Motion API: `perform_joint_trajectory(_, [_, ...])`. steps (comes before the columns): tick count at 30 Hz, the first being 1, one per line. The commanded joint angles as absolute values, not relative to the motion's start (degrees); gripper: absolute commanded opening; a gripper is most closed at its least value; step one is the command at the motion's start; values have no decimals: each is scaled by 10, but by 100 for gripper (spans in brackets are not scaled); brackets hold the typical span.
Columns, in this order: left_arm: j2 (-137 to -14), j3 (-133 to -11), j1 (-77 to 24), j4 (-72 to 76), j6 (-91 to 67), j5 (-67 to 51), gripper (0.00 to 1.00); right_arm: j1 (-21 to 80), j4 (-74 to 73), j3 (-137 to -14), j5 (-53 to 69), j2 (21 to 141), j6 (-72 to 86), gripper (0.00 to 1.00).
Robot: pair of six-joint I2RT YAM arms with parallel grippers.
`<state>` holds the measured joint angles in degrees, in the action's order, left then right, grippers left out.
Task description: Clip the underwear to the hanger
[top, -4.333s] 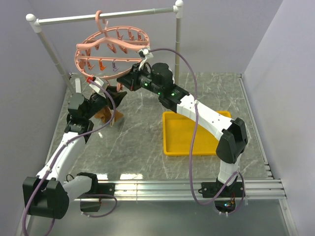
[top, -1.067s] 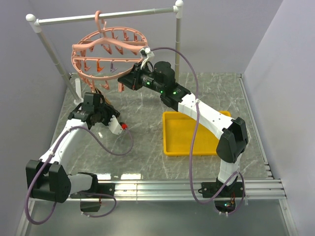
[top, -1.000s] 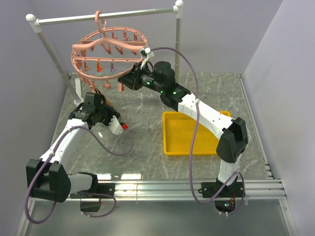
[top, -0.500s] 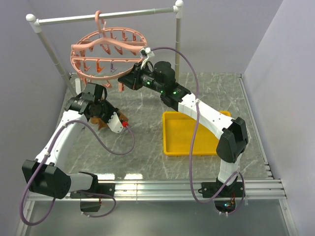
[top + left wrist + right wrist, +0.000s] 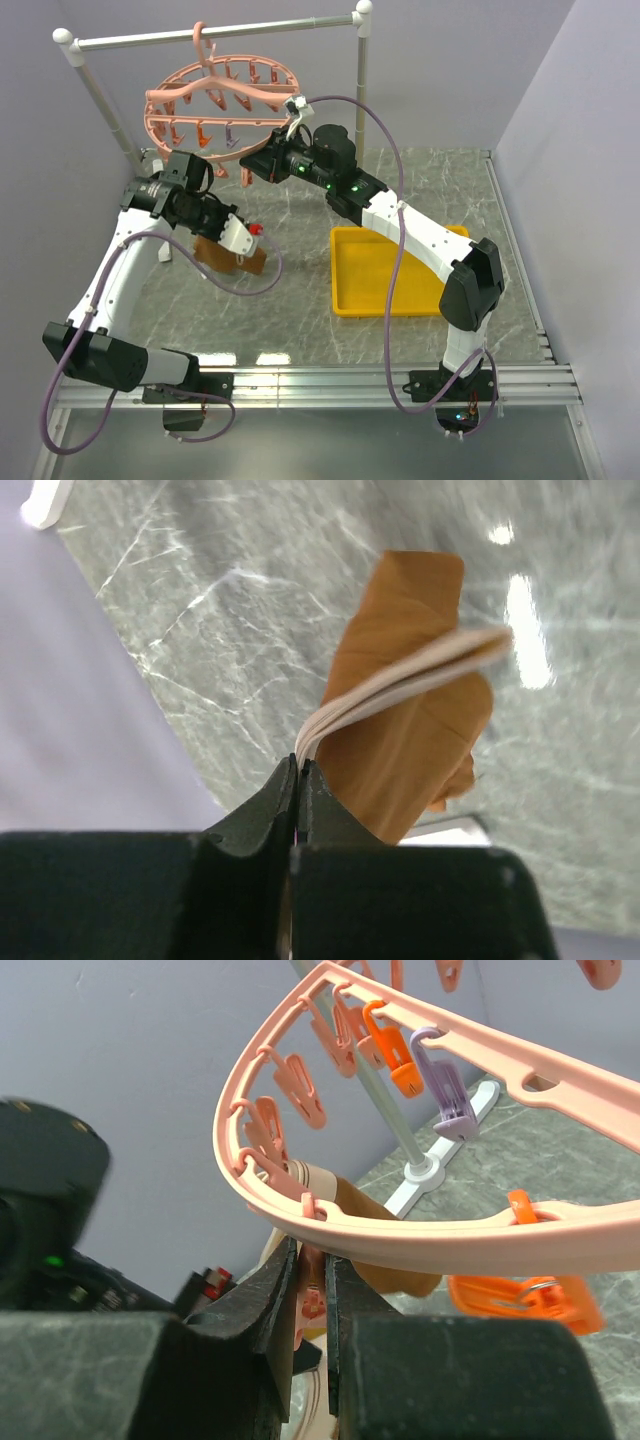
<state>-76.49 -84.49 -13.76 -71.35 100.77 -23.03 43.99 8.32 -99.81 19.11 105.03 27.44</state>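
Note:
The salmon-pink round hanger [image 5: 215, 100] hangs by its hook from the rail. My right gripper [image 5: 247, 163] is at its near rim, shut on a pink clip [image 5: 312, 1295] just under the rim [image 5: 450, 1232]. My left gripper [image 5: 212, 243] is shut on the tan waistband of the brown underwear [image 5: 232, 260], which hangs folded below it, above the table, lower left of the hanger. In the left wrist view the jaws [image 5: 300, 768] pinch the waistband and the cloth [image 5: 410, 730] droops beyond them. The underwear [image 5: 372, 1212] shows behind the rim in the right wrist view.
The white and grey rail [image 5: 215, 32] spans the back on two posts; one post foot [image 5: 420, 1175] stands on the table. A yellow tray [image 5: 375, 285] lies right of centre, under the right arm. Orange and purple clips [image 5: 445, 1095] dangle from the hanger.
My left arm has moved down and shut its gripper on the underwear. The right gripper has stayed at the hanger's rim.

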Motion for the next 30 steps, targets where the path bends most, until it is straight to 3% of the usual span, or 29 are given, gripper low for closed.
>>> perform_joint_trajectory(1, [-780,-896,-143,-774,914,-284,0,437,104,-998,199,1049,277,0])
perform_joint_trajectory(30, [-744,-934,-144,-770,420,-330,0,432,105,-1001,192,1051,290,0])
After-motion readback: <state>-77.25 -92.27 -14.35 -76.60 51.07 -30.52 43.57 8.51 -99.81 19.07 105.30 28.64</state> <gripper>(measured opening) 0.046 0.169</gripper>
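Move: The waistband is already pinched in my left hand. The peach clip it is meant for sits on the hanger's near rim, between my right fingers; from my left hand it is about 6 cm ahead, 5 cm right and 14 cm up. The purple clip hangs some 7 cm beyond that peach clip and 4 cm left of it, and the orange clip another 5 cm left. From my right hand, the waistband lies roughly 6 cm back, 5 cm left and 14 cm down. I roll my left hand counter-clockwise by some 50 degrees, mostly about the line of its fingers, which keep pointing down and to the right, to swing the pinched waistband round. Meanwhile I draw the hand back about 5 cm, rising and drifting right a little, still well below the hanger. My right fingers stay put, squeezed on the peach clip at the rim. ##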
